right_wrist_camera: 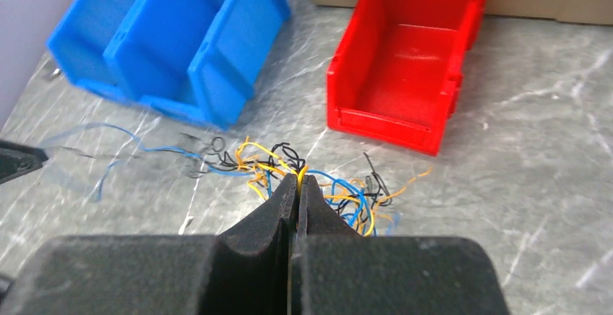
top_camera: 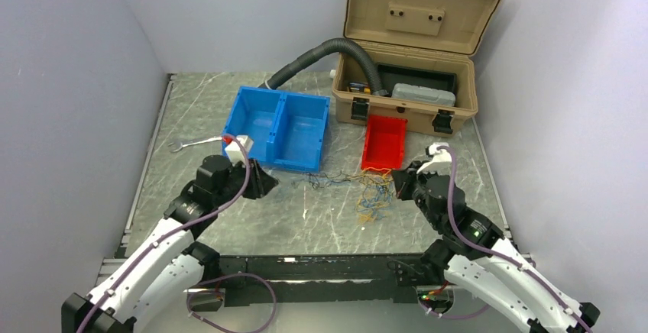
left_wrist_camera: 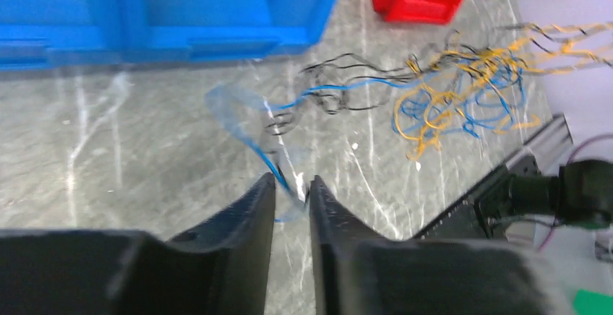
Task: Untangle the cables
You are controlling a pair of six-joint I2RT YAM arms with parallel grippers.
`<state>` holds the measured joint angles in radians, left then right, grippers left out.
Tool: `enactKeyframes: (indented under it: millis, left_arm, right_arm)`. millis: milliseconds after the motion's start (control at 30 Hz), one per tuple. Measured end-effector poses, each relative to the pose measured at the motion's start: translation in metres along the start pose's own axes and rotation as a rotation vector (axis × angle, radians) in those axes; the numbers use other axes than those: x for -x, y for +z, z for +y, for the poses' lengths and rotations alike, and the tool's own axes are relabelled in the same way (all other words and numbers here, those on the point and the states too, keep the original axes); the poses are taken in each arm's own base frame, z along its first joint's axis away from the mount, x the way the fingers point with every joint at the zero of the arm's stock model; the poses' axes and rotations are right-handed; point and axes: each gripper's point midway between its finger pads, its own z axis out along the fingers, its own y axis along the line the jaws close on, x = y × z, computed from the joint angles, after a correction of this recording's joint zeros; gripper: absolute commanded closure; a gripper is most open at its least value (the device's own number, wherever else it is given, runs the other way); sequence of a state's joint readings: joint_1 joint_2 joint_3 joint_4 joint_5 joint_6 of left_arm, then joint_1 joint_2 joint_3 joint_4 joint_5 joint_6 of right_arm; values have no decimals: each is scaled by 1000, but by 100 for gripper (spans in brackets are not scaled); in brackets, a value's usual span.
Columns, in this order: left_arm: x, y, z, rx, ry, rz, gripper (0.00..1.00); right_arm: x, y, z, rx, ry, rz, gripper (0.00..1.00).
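Note:
The cables (top_camera: 370,192) are a tangle of hair-thin yellow-orange, blue and black wires on the table in front of the red bin. My right gripper (top_camera: 397,188) is at the tangle's right side. In the right wrist view it (right_wrist_camera: 298,178) is shut on a yellow-orange wire (right_wrist_camera: 302,170) at the fingertips. My left gripper (top_camera: 264,184) is to the left of the tangle. In the left wrist view its jaws (left_wrist_camera: 291,181) stand a narrow gap apart, with a blurred blue wire (left_wrist_camera: 271,160) running from the tangle (left_wrist_camera: 463,91) into that gap.
A blue two-compartment bin (top_camera: 290,161) stands behind the left gripper and a small red bin (top_camera: 378,166) behind the tangle. An open tan toolbox (top_camera: 413,43) with a grey corrugated hose (top_camera: 321,50) is at the back. A wrench (top_camera: 191,144) lies at the left.

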<state>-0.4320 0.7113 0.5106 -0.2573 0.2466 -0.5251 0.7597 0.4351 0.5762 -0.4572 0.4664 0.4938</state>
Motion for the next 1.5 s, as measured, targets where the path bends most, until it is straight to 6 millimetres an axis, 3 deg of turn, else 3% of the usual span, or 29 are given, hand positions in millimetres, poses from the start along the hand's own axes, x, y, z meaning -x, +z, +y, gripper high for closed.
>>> enactKeyframes:
  millis: [133, 333, 500, 733, 933, 1500]
  left_arm:
    - [-11, 0, -19, -60, 72, 27, 46]
    - [-21, 6, -45, -124, 166, 83, 47]
    - [-24, 19, -81, -210, 278, 124, 52]
    - [-34, 41, -110, -266, 419, 102, 54]
    - [-49, 52, -128, -306, 516, 89, 53]
    - [-40, 93, -147, -297, 614, 61, 50]
  right_arm:
    - [-10, 5, 16, 76, -47, 52, 100]
    - [-15, 3, 32, 162, -72, 96, 100]
    - [11, -6, 54, 243, -65, 76, 100]
    - [45, -16, 68, 267, -37, 42, 100]
    - [57, -18, 74, 268, -21, 43, 100]
    - [81, -28, 91, 322, 27, 21, 100]
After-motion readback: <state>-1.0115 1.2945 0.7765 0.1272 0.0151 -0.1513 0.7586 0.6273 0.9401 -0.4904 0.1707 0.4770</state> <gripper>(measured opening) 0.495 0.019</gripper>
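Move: The left hand, just opening, has the hanging cable tangle about 27 cm to its right, level with it forward and roughly 6 cm lower. The blue bin's middle is some 22 cm ahead of that hand, 2 cm left and 10 cm below. From the right hand, which holds a yellow strand, the tangle hangs about 4 cm left, 1 cm ahead and 11 cm down; the red bin lies 19 cm straight ahead and 17 cm lower. The right fingers keep their pinch on the yellow strand, moving left about 5 cm and then lifting the tangle some 11 cm. The left hand comes free of the blue strand, opens to about half, and sweeps roughly 18 cm right to the hanging cables, easing back and then forward again while turning clockwise about 30 degrees and rolling. ##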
